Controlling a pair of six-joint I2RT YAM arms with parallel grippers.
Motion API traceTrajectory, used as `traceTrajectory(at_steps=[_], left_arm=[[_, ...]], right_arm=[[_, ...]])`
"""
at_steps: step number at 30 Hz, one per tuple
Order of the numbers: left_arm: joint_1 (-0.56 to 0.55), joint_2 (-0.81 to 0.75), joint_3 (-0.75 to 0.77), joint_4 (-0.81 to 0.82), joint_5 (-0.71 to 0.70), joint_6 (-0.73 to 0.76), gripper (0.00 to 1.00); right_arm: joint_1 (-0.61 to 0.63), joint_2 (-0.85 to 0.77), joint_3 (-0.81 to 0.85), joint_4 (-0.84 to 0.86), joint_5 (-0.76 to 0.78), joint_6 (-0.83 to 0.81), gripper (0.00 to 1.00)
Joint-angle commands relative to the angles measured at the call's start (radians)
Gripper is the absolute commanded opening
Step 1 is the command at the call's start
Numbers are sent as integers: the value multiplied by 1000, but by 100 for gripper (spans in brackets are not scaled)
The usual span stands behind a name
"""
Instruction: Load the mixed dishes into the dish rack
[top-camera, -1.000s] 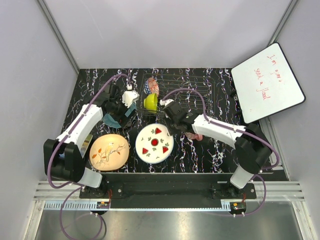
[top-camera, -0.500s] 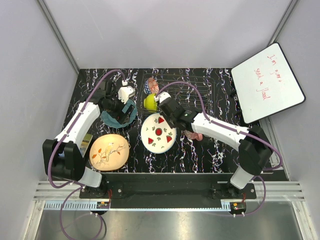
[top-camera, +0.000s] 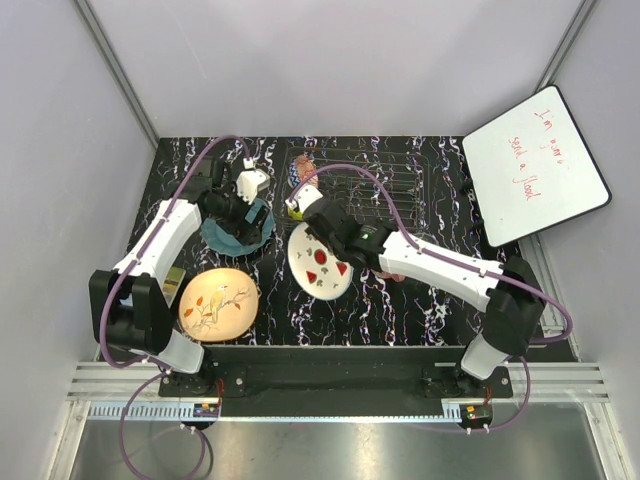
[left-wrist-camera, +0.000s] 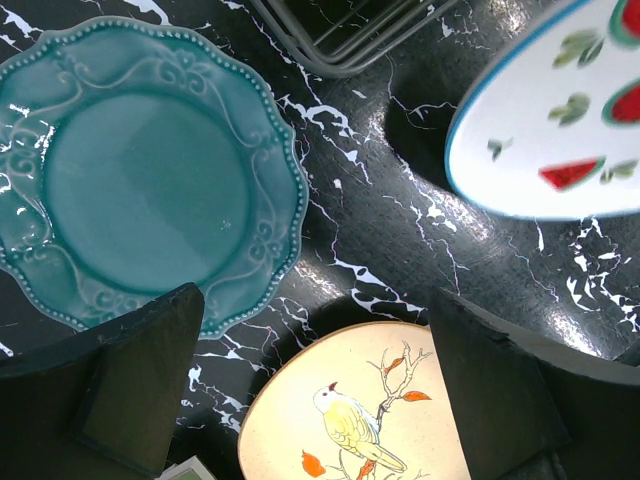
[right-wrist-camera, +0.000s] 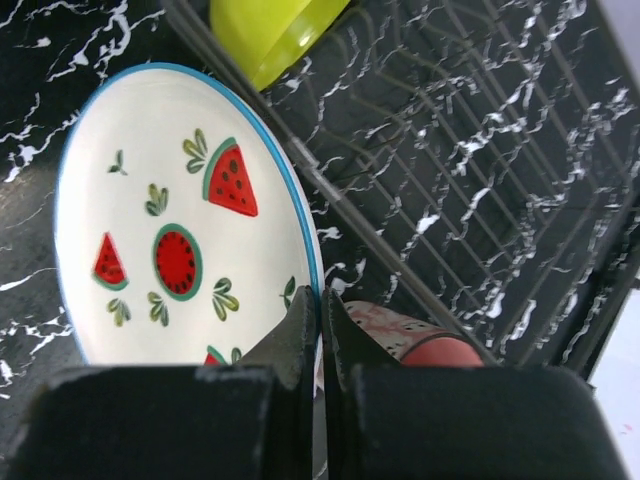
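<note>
My right gripper (top-camera: 312, 232) is shut on the rim of the white plate with red slices (top-camera: 322, 263), holding it tilted off the table beside the dish rack (top-camera: 375, 180). In the right wrist view the fingers (right-wrist-camera: 322, 300) pinch the plate's blue edge (right-wrist-camera: 180, 220). The lime-yellow bowl (right-wrist-camera: 275, 30) sits in the rack (right-wrist-camera: 480, 150), and the pink mug (right-wrist-camera: 425, 340) lies by its near side. My left gripper (left-wrist-camera: 315, 300) hovers open above the teal plate (left-wrist-camera: 150, 170) and the peach floral plate (left-wrist-camera: 360, 410). The red patterned bowl (top-camera: 303, 170) is in the rack.
A white board with red writing (top-camera: 535, 165) leans at the back right. The teal plate (top-camera: 240, 228) and the peach plate (top-camera: 218, 302) lie flat on the left half of the black marbled table (top-camera: 420, 300). The rack's near corner (left-wrist-camera: 340, 40) lies close to the left gripper.
The right gripper has lifted the white plate off the table, tilted it and carried it back toward the rack's near corner. The left gripper has barely moved.
</note>
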Motion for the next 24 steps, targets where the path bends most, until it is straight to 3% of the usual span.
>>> traceTrajectory(at_steps=[1, 17, 24], left_arm=[[8, 2, 35, 24, 22, -5, 97], [12, -4, 3, 53, 20, -14, 97], [14, 3, -3, 54, 10, -10, 97]], right_arm=[[6, -95, 104, 56, 117, -88, 0], [18, -85, 140, 81, 155, -167, 0], [20, -72, 213, 167, 232, -297, 0]])
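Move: The right hand holds the watermelon plate by its right-hand rim, with the plate already off the table. The middle of the dish rack lies about 16 cm ahead of that hand, 4 cm to its right and some 10 cm below it. The yellow bowl in the rack stands 12 cm ahead and 9 cm left, and the pink mug about 1 cm back and 9 cm right, both roughly 10 cm lower. From the left hand the rack's middle is some 11 cm ahead, 26 cm right and 6 cm below. Keeping the plate's rim pinched in its shut fingers, the right hand lifts about 6 cm in front of the rack, quickly at first and then barely creeping, while easing roughly 2 cm forward towards it. As it rises, the wrist tips the fingertips upward by some 10 degrees and rolls slightly left side down, carrying the plate up with its rim still held. ##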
